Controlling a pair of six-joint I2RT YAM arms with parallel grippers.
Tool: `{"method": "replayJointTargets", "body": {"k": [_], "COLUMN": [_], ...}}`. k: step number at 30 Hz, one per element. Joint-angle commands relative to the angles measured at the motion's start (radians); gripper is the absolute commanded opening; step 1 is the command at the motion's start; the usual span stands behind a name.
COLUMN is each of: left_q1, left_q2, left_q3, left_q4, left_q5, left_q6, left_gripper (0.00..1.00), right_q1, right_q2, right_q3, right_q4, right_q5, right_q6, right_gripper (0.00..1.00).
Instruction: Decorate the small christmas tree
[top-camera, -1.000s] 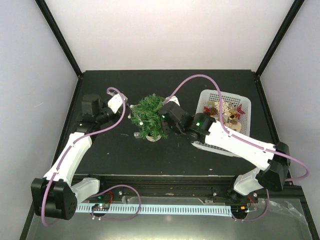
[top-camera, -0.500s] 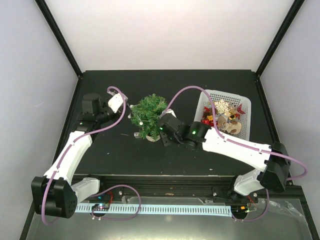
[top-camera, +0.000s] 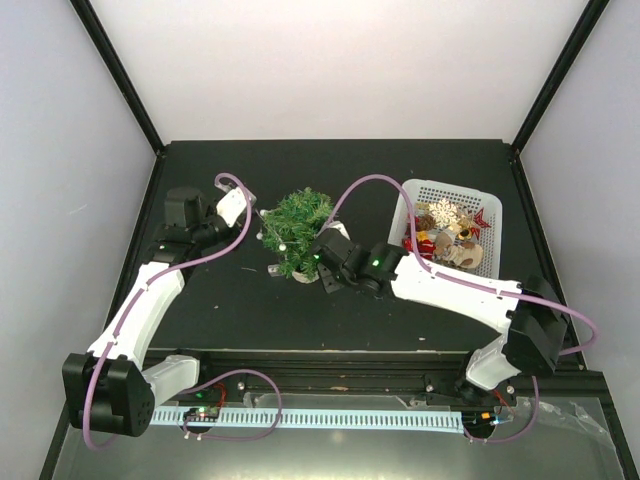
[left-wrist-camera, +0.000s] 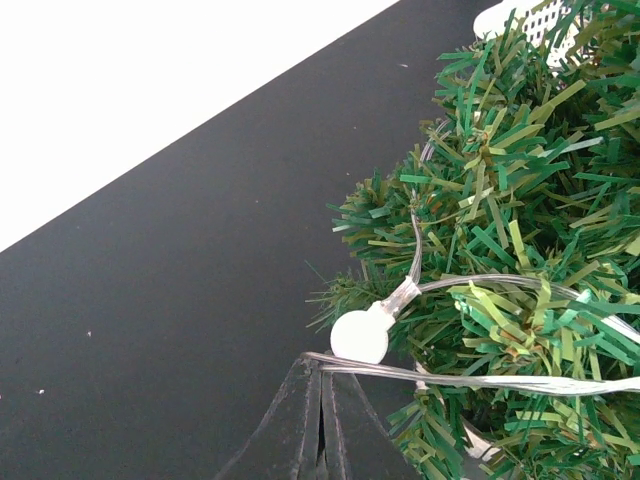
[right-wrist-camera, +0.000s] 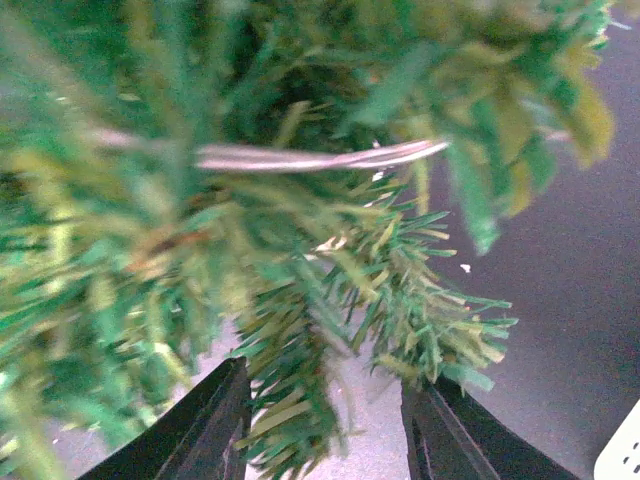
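The small christmas tree (top-camera: 298, 232) stands mid-table, bushy and dark green. A clear light string (left-wrist-camera: 470, 379) with a white bulb (left-wrist-camera: 359, 335) drapes over its branches (left-wrist-camera: 520, 200). My left gripper (top-camera: 256, 224) is at the tree's left side. In the left wrist view that gripper (left-wrist-camera: 321, 368) is shut, with the string's wire pinched at its tips. My right gripper (top-camera: 323, 268) is low at the tree's near right. In the right wrist view it (right-wrist-camera: 325, 425) is open, with a green branch tip between its fingers.
A white mesh basket (top-camera: 490, 196) holding several ornaments (top-camera: 445, 222) stands right of the tree, behind the right arm's forearm. A small clear piece (top-camera: 272, 270) lies on the black table at the tree's near left. White walls enclose the table.
My right gripper has come from the tree's upper right side down to its near right base, opening slightly. The left gripper and tree have stayed put.
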Motion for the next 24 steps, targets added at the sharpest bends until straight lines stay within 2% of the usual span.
{"method": "replayJointTargets", "body": {"k": [1, 12, 20, 24], "left_q1": [-0.001, 0.0, -0.002, -0.002], "left_q2": [-0.016, -0.031, -0.039, -0.048], "left_q3": [0.037, 0.044, 0.043, 0.05], "left_q4": [-0.019, -0.069, -0.078, -0.066], "left_q5": [0.028, 0.089, 0.12, 0.118], "left_q6": [-0.004, 0.009, 0.014, 0.022], "left_gripper": [0.02, 0.03, 0.04, 0.04], "right_q1": [-0.049, -0.216, -0.244, -0.243], "right_q2": [0.007, 0.046, 0.09, 0.052], "right_q3": [-0.024, 0.064, 0.145, 0.135], "right_q4": [0.047, 0.056, 0.037, 0.017], "right_q5": [-0.002, -0.017, -0.002, -0.031], "right_q6": [-0.018, -0.12, -0.153, -0.138], "right_gripper": [0.44, 0.44, 0.44, 0.44]}}
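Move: The small christmas tree's middle is about 8 cm ahead of the open right gripper, 6 cm to its left and a few cm lower, with a near branch between the fingers. The basket is some 28 cm to that gripper's right and 14 cm ahead; a small pale piece of the lights is about 11 cm left and 8 cm ahead. From the left gripper, the tree's middle is about 9 cm right, level front to back, and 10 cm below. Sweep the open right gripper forward about 9 cm along the tree's right side, first easing some 4 cm to the right and finishing with a slight rise; keep the fingers apart and the left one brushing through the foliage. Meanwhile draw the left gripper back about 2 cm and a little right, the light string still in its nearly shut tips. ##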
